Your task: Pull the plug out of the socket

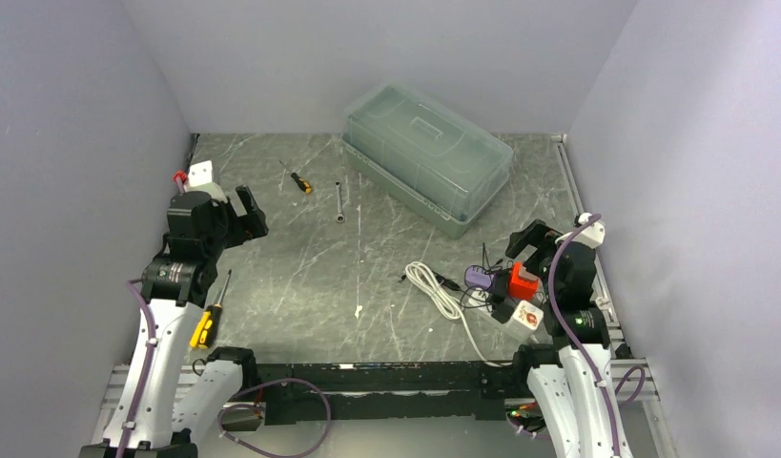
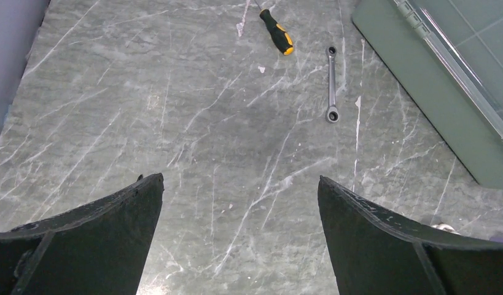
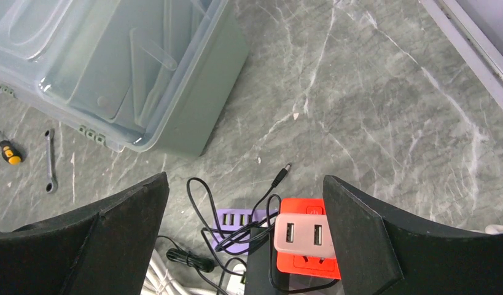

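A red socket block (image 3: pixel 310 261) sits at the table's right, also in the top view (image 1: pixel 523 281). A pale pink-white plug with two USB ports (image 3: pixel 304 236) sits on its face. A black adapter (image 3: pixel 259 267) stands next to it, with a thin black cable (image 3: pixel 202 209) looped over a purple USB hub (image 3: pixel 233 222). My right gripper (image 3: pixel 245 179) is open above this cluster, touching nothing; it also shows in the top view (image 1: pixel 525 240). My left gripper (image 2: pixel 241 179) is open and empty over bare table at the left (image 1: pixel 245 212).
A white power strip (image 1: pixel 523 316) and a coiled white cable (image 1: pixel 432 284) lie by the sockets. A clear lidded box (image 1: pixel 426 157) stands at the back. A small screwdriver (image 1: pixel 298 179), a wrench (image 1: pixel 339 202) and a yellow-handled screwdriver (image 1: pixel 209 317) lie on the table.
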You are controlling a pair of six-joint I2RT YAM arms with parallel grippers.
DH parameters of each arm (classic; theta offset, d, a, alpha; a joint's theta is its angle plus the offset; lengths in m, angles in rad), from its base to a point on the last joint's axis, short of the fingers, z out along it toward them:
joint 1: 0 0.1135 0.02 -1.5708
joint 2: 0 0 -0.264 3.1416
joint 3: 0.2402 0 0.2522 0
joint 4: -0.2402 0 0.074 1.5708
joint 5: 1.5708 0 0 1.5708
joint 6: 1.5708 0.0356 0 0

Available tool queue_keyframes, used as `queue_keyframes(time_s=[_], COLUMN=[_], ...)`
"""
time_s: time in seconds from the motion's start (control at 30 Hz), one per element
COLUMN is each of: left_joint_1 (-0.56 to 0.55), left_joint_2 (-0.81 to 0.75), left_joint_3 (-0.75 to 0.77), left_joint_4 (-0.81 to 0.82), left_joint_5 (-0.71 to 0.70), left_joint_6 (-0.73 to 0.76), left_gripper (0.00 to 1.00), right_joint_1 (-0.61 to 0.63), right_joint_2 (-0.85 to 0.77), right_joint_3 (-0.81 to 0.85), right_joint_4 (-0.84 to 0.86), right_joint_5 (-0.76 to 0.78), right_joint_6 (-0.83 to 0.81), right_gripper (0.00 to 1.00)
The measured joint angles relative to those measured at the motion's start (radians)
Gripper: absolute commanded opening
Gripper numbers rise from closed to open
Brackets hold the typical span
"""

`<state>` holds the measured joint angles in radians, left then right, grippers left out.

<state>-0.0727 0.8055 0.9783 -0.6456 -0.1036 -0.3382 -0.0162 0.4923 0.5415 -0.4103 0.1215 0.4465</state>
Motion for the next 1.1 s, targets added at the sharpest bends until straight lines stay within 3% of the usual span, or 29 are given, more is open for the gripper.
queue_keyframes(time_s=[0.33, 0.5, 0.6, 0.77, 0.9, 1.1], left_joint_1=[0.016, 0.001, -0.049, -0.116, -0.118, -0.143], left_joint_2=[-0.01, 0.048, 0.137, 0.286, 0.272, 0.312], left_joint_3=[-0.001, 0.003, 0.064, 0.27, 0.232, 0.144], left_joint_4=[-0.01, -0.007, -0.034, -0.033, 0.063, 0.048], left_joint_5=[-0.006, 0.032, 0.039, 0.052, 0.085, 0.108], left_joint_6=[-0.006, 0.005, 0.011, 0.019, 0.021, 0.021], left_gripper=[1.0, 1.0, 1.0, 1.0, 1.0, 1.0], right_joint_1=[0.0, 0.0, 0.027, 0.265, 0.488, 0.755], right_joint_2=[0.01, 0.034, 0.085, 0.13, 0.237, 0.426], right_joint_3=[0.002, 0.005, 0.024, 0.037, 0.084, 0.096], right_joint_4=[0.005, 0.031, 0.03, 0.021, 0.0, 0.012], right_joint_5=[-0.078, -0.239, -0.289, -0.181, -0.066, 0.056], right_joint_6=[-0.017, -0.053, -0.068, -0.076, -0.051, 0.035], right_gripper=[0.99, 0.83, 0.79, 0.7, 0.68, 0.7])
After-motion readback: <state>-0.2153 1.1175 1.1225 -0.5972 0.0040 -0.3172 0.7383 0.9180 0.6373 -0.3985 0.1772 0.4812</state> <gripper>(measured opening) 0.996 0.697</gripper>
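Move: The white cable coil lies about 18 cm to the right hand's left, almost level with it in reach (1 cm farther out) and some 18 cm below. On the way, the purple hub is about 6 cm left and 2 cm ahead; the red socket stands 2 cm right and 1 cm back, with the white cube plug 1 cm right and 9 cm back. From the left hand, the coil is roughly 35 cm right, 2 cm back and 25 cm down. Sweeping left about 19 cm over the purple hub towards the white cable coil, the right hand then sinks some 6 cm and draws back 3 cm, turning about 40 degrees counter-clockwise and tipping down while its empty fingers close part-way. The left hand, wide open, shifts right 7 cm and forward 5 cm, bobbing up and back down. ##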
